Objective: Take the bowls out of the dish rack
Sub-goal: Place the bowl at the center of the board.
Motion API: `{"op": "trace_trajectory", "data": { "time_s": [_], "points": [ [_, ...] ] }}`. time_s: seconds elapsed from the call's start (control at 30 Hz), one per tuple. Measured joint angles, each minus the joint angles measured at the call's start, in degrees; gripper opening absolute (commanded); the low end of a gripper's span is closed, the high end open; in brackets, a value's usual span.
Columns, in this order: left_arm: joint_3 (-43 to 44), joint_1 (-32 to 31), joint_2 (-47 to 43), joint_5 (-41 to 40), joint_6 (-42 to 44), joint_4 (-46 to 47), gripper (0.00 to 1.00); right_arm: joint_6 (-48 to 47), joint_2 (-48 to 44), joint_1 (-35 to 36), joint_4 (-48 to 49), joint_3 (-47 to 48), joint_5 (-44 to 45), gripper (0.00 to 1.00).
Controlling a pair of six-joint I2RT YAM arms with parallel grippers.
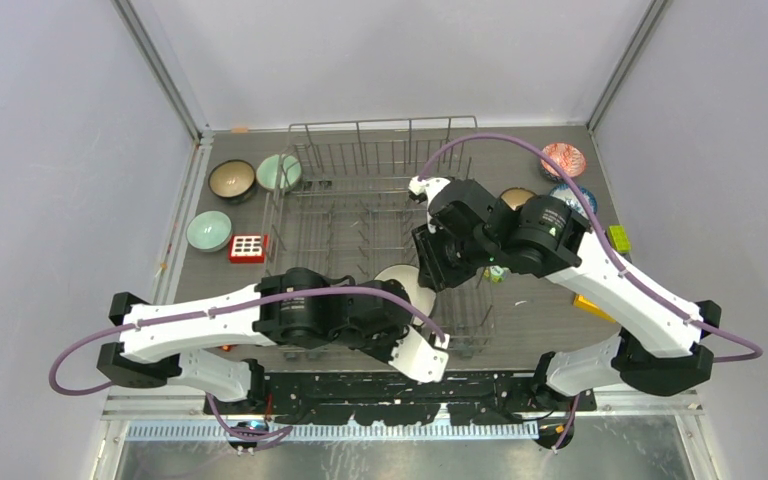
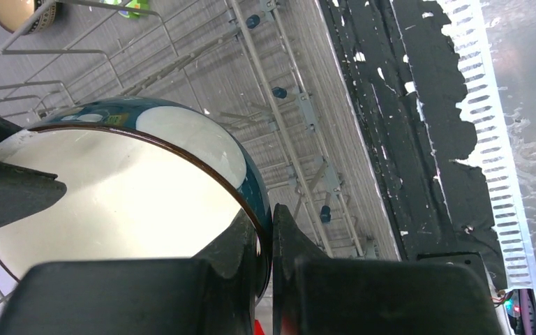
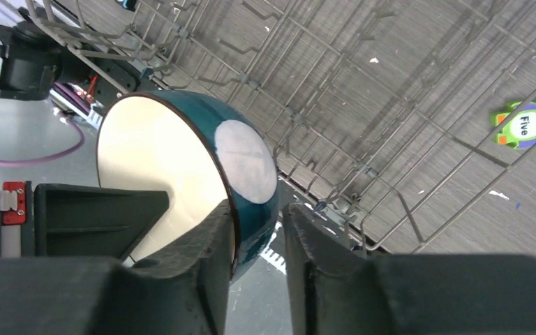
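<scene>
A teal-and-white bowl (image 1: 405, 285) with a cream inside stands on edge over the near side of the grey wire dish rack (image 1: 360, 170). My left gripper (image 2: 271, 230) is shut on the rim of this bowl (image 2: 112, 202), one finger inside and one outside. My right gripper (image 3: 258, 230) straddles the rim of the same bowl (image 3: 181, 160) from the other side. Its inner finger (image 3: 209, 244) lies against the cream inside, while a gap remains between the outer finger and the teal wall. From above, both grippers (image 1: 410, 312) (image 1: 428, 275) meet at the bowl.
Left of the rack lie a dark brown bowl (image 1: 231, 179), two pale green bowls (image 1: 279, 171) (image 1: 208, 231) and a red block (image 1: 247, 248). To the right are a red patterned bowl (image 1: 563, 160), a blue one (image 1: 572, 197) and a green block (image 1: 618, 238). An owl figure (image 3: 527, 122) lies just right of the rack.
</scene>
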Motion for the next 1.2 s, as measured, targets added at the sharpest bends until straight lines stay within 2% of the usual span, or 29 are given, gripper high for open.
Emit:
{"op": "trace_trajectory", "data": {
  "time_s": [0.1, 0.13, 0.17, 0.2, 0.27, 0.3, 0.33, 0.53, 0.63, 0.77, 0.83, 0.93, 1.1, 1.2],
  "points": [
    [0.0, 0.02, 0.0, 0.07, -0.13, 0.5, 0.0, 0.22, 0.35, 0.15, -0.04, -0.04, 1.53, 0.06],
    [0.0, 0.02, 0.0, 0.04, -0.11, 0.85, 0.0, 0.0, 0.35, 0.44, -0.2, -0.04, 2.32, 0.02],
    [0.0, 0.0, -0.04, -0.09, -0.13, 1.46, 0.05, -0.22, 0.37, 0.61, -0.66, -0.09, 3.43, 0.01],
    [0.0, -0.04, -0.07, -0.09, -0.22, 2.08, 0.21, -0.52, 0.48, 0.74, -1.25, -0.13, 4.33, 0.01],
    [0.0, -0.04, -0.04, -0.5, -0.44, 3.21, 0.64, -0.92, 0.7, 0.9, -1.88, -0.2, 5.66, 0.01],
    [0.0, -0.04, -0.17, -1.36, -0.74, 4.02, 0.78, -1.18, 0.72, 0.92, -2.38, -0.48, 6.99, 0.01],
    [0.02, -0.11, -0.5, -2.36, -1.49, 5.14, 0.97, -0.68, 0.68, 0.83, -3.06, -0.83, 7.89, 0.01],
    [-0.83, -0.11, -4.79, -8.5, -4.46, 9.03, 1.0, 0.72, -1.46, 0.2, -3.37, -0.83, 16.9, 0.01],
    [-3.69, -0.11, -10.14, -11.17, -5.42, 13.09, 1.0, 0.83, -4.55, -3.41, -3.39, -0.83, 21.07, 0.01],
    [-6.69, -0.11, -16.85, -15.76, -7.48, 17.64, 1.0, 0.37, -11.52, -18.64, -0.22, -4.28, 23.67, 0.01],
    [-8.37, -0.11, -19.47, -18.47, -8.79, 20.46, 1.0, 0.44, -17.0, -27.54, 2.4, -10.36, 25.11, 0.01],
    [-11.17, -0.11, -22.4, -22.16, -11.56, 23.45, 1.0, 1.22, -20.68, -37.0, 4.11, -16.76, 25.94, 0.01],
    [-15.39, -0.11, -24.0, -29.86, -18.23, 27.34, 1.0, 5.29, -25.86, -47.69, 6.01, -30.51, 22.43, 0.01],
    [-18.27, -0.11, -24.5, -33.79, -22.03, 28.55, 1.0, 8.09, -27.52, -49.27, 6.23, -36.54, 20.59, 0.01]
  ]
}}
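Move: The teal-and-white bowl hangs tilted between the hands, the left one still pinching its near rim: its middle is about 4 cm ahead of, 4 cm right of and 1 cm above the left hand. From the right hand, closing at the opposite rim, it is about 4 cm back, 5 cm left and 4 cm below. The green owl toy is roughly 10 cm ahead and 18 cm right of that hand, the gold bowl about 27 cm ahead and 26 cm right, both some 28 cm lower. The bowl changes hands: the right fingers finish closing on its rim, the left fingers then open wide and draw off up and forward, later leftward, about 10 cm up. The right hand sweeps the bowl about 25 cm right and a little forward, turning clockwise some 70 degrees, then lowers it towards the bare board beside the owl toy. ##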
